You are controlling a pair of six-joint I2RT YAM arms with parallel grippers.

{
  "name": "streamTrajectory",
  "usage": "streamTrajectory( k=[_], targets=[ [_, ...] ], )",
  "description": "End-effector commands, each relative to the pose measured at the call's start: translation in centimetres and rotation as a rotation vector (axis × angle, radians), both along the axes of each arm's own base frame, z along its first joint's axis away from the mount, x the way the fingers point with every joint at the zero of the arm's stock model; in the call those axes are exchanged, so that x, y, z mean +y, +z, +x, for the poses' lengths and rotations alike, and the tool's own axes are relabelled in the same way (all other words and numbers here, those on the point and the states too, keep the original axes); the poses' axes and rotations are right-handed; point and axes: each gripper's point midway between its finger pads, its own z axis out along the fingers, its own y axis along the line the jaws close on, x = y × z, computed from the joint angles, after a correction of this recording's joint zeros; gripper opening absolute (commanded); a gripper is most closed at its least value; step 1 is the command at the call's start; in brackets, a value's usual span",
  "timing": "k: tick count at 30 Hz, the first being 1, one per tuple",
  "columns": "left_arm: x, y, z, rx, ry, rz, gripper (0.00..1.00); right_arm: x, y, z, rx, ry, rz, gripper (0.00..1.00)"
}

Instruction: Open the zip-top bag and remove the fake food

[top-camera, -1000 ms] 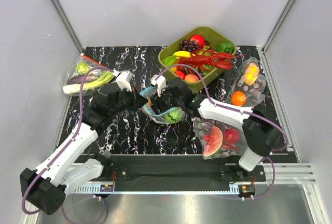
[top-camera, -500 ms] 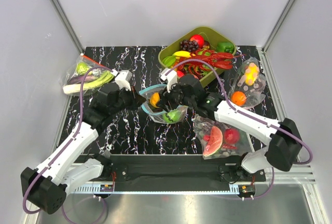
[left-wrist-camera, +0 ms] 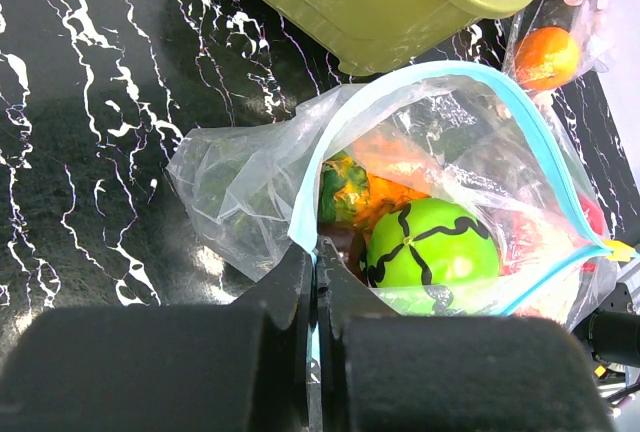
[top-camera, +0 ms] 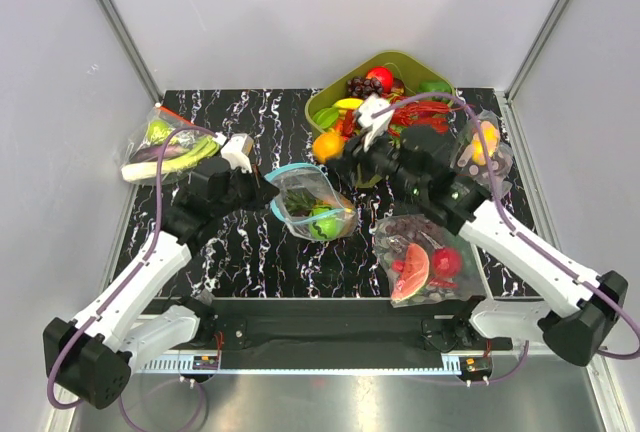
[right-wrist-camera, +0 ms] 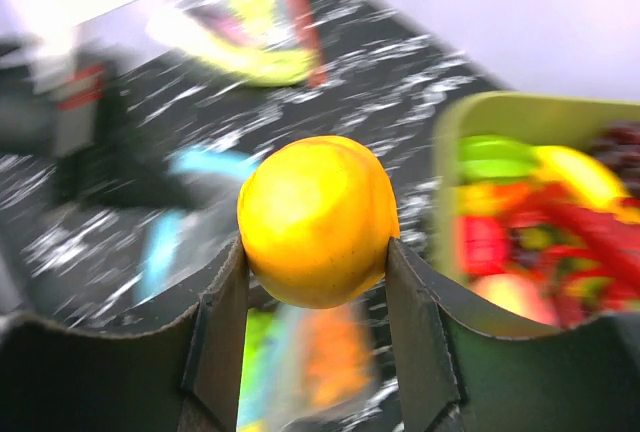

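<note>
The clear zip-top bag (top-camera: pixel 312 202) with a light-blue zip strip lies open at the table's middle. It fills the left wrist view (left-wrist-camera: pixel 250 182). Inside are a green ball (left-wrist-camera: pixel 432 244), a bumpy orange pineapple (left-wrist-camera: pixel 385 195) and a dark piece beside them. My left gripper (top-camera: pixel 262 190) is shut on the bag's blue rim (left-wrist-camera: pixel 317 252). My right gripper (top-camera: pixel 335 144) is shut on a yellow-orange round fruit (right-wrist-camera: pixel 318 220) and holds it in the air beside the green bin's left edge, clear of the bag. The fruit also shows in the top view (top-camera: pixel 326 145).
A green bin (top-camera: pixel 322 107) of fake food with a red lobster (top-camera: pixel 415 112) stands at the back. A bag of green vegetables (top-camera: pixel 168 148) lies far left. A bag with watermelon and grapes (top-camera: pixel 420 262) lies front right. Another bag of fruit (top-camera: pixel 478 157) lies far right.
My right gripper has drawn the yellow-orange fruit out of the bag and carried it back and right toward the bin. The left gripper has kept its hold on the bag's rim.
</note>
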Motion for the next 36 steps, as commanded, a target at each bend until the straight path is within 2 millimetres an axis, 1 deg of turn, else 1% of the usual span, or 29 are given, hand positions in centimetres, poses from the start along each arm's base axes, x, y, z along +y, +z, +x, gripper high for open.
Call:
streamTrajectory(
  k=[1, 2, 3, 4, 5, 6, 7, 8, 10, 11, 13, 14, 15, 16, 17, 19, 20, 21, 22, 24, 25, 26, 28, 29, 34, 35, 36],
  targets=[
    [-0.2, 1.9, 0.9, -0.067, -0.002, -0.018, 0.00, -2.6, 3.0, 5.5, -0.088, -0.109, 0.070, 0.35],
    [-0.2, 2.0, 0.9, -0.070, -0.002, -0.021, 0.00, -3.7, 1.7, 7.9, -0.062, -0.135, 0.062, 0.35],
    [-0.1, 2.0, 0.8, -0.072, -0.001, -0.019, 0.00, -4.2, 2.1, 9.2, -0.071, -0.155, 0.068, 0.35],
    [0.1, 1.9, 0.9, -0.073, 0.005, -0.014, 0.00, -5.3, 2.5, 11.1, -0.090, -0.182, 0.081, 0.35],
    [0.1, 2.1, 0.8, -0.080, 0.004, -0.019, 0.00, -5.3, 0.7, 13.1, -0.055, -0.195, 0.060, 0.35],
    [0.0, 2.3, 0.8, -0.091, 0.002, -0.028, 0.00, -5.5, 1.5, 14.4, -0.065, -0.207, 0.077, 0.35],
    [-0.1, 2.4, 0.7, -0.093, -0.005, -0.035, 0.00, -5.5, 1.7, 15.4, -0.073, -0.199, 0.090, 0.35],
    [-0.1, 2.3, 0.7, -0.092, -0.009, -0.039, 0.00, -6.0, 1.3, 17.7, -0.076, -0.220, 0.109, 0.35],
    [-0.2, 2.3, 0.8, -0.090, -0.009, -0.040, 0.00, -6.1, 1.0, 19.4, -0.060, -0.205, 0.127, 0.36],
    [-0.2, 2.2, 0.8, -0.087, -0.009, -0.040, 0.00, -6.3, 0.3, 21.4, -0.048, -0.215, 0.128, 0.36],
    [-0.3, 2.1, 0.9, -0.079, -0.015, -0.044, 0.00, -6.0, -0.3, 22.9, -0.031, -0.197, 0.138, 0.36],
    [-0.4, 2.0, 0.9, -0.076, -0.018, -0.048, 0.00, -5.7, -0.7, 24.4, -0.027, -0.192, 0.138, 0.36],
    [-0.4, 2.0, 1.1, -0.077, -0.018, -0.053, 0.00, -5.7, -1.1, 25.2, 0.000, -0.194, 0.152, 0.37],
    [-0.7, 1.9, 1.0, -0.069, -0.029, -0.064, 0.00, -5.5, -1.8, 25.7, 0.023, -0.192, 0.147, 0.37],
    [-0.8, 2.0, 1.1, -0.067, -0.035, -0.074, 0.00, -5.2, -2.6, 26.9, 0.035, -0.196, 0.147, 0.37],
    [-0.9, 2.3, 1.2, -0.065, -0.049, -0.099, 0.00, -5.1, -3.6, 27.8, 0.063, -0.189, 0.158, 0.41],
    [-0.9, 2.4, 1.2, -0.064, -0.053, -0.107, 0.00, -4.7, -5.2, 28.4, 0.097, -0.185, 0.151, 0.42],
    [-0.9, 2.4, 1.3, -0.065, -0.054, -0.115, 0.00, -4.5, -5.1, 28.7, 0.118, -0.180, 0.159, 0.43],
    [-0.9, 2.6, 1.3, -0.069, -0.057, -0.120, 0.00, -4.3, -5.4, 28.8, 0.135, -0.165, 0.157, 0.44],
    [-0.8, 2.7, 1.4, -0.074, -0.056, -0.124, 0.00, -3.8, -6.2, 29.0, 0.168, -0.145, 0.164, 0.48],
    [-0.8, 2.6, 1.3, -0.070, -0.057, -0.125, 0.00, -3.6, -6.4, 28.9, 0.176, -0.133, 0.165, 0.59],
    [-0.8, 2.6, 1.3, -0.072, -0.059, -0.126, 0.00, -3.5, -6.7, 28.9, 0.184, -0.134, 0.166, 0.67],
    [-0.8, 2.7, 1.3, -0.072, -0.064, -0.130, 0.00, -3.8, -6.7, 29.1, 0.177, -0.158, 0.174, 0.80],
    [-0.9, 2.7, 1.3, -0.071, -0.066, -0.133, 0.00, -4.0, -6.7, 28.9, 0.175, -0.167, 0.174, 0.84],
    [-1.0, 2.6, 1.4, -0.063, -0.072, -0.140, 0.00, -4.8, -6.3, 28.8, 0.154, -0.202, 0.152, 0.89],
    [-1.0, 2.9, 1.4, -0.068, -0.075, -0.141, 0.00, -5.1, -5.8, 28.4, 0.149, -0.212, 0.153, 0.89],
    [-0.9, 2.9, 1.3, -0.063, -0.076, -0.139, 0.00, -5.2, -4.9, 28.2, 0.111, -0.211, 0.164, 0.89]
  ],
)
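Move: Out ahead of the right hand, which already holds the fake orange, the green bin's middle lies about 30 cm forward, 12 cm right and 21 cm below. The banana inside it is roughly 34 cm forward, 5 cm right and 18 cm down; the open zip-top bag sits 5 cm forward, 2 cm left, 24 cm down. From the left hand, the bin is about 31 cm forward, 24 cm right, 8 cm below. Carrying the orange away from the open bag, the right hand sweeps some 29 cm forward, edging right at first, and sinks about 10 cm over the left part of the green bin. The wrist tips down and turns clockwise, each a little over 10 degrees; then, all but stopped, the fingers spread wide and let go. The left hand stays nearly in place, keeping its pinch on the bag's blue rim. ##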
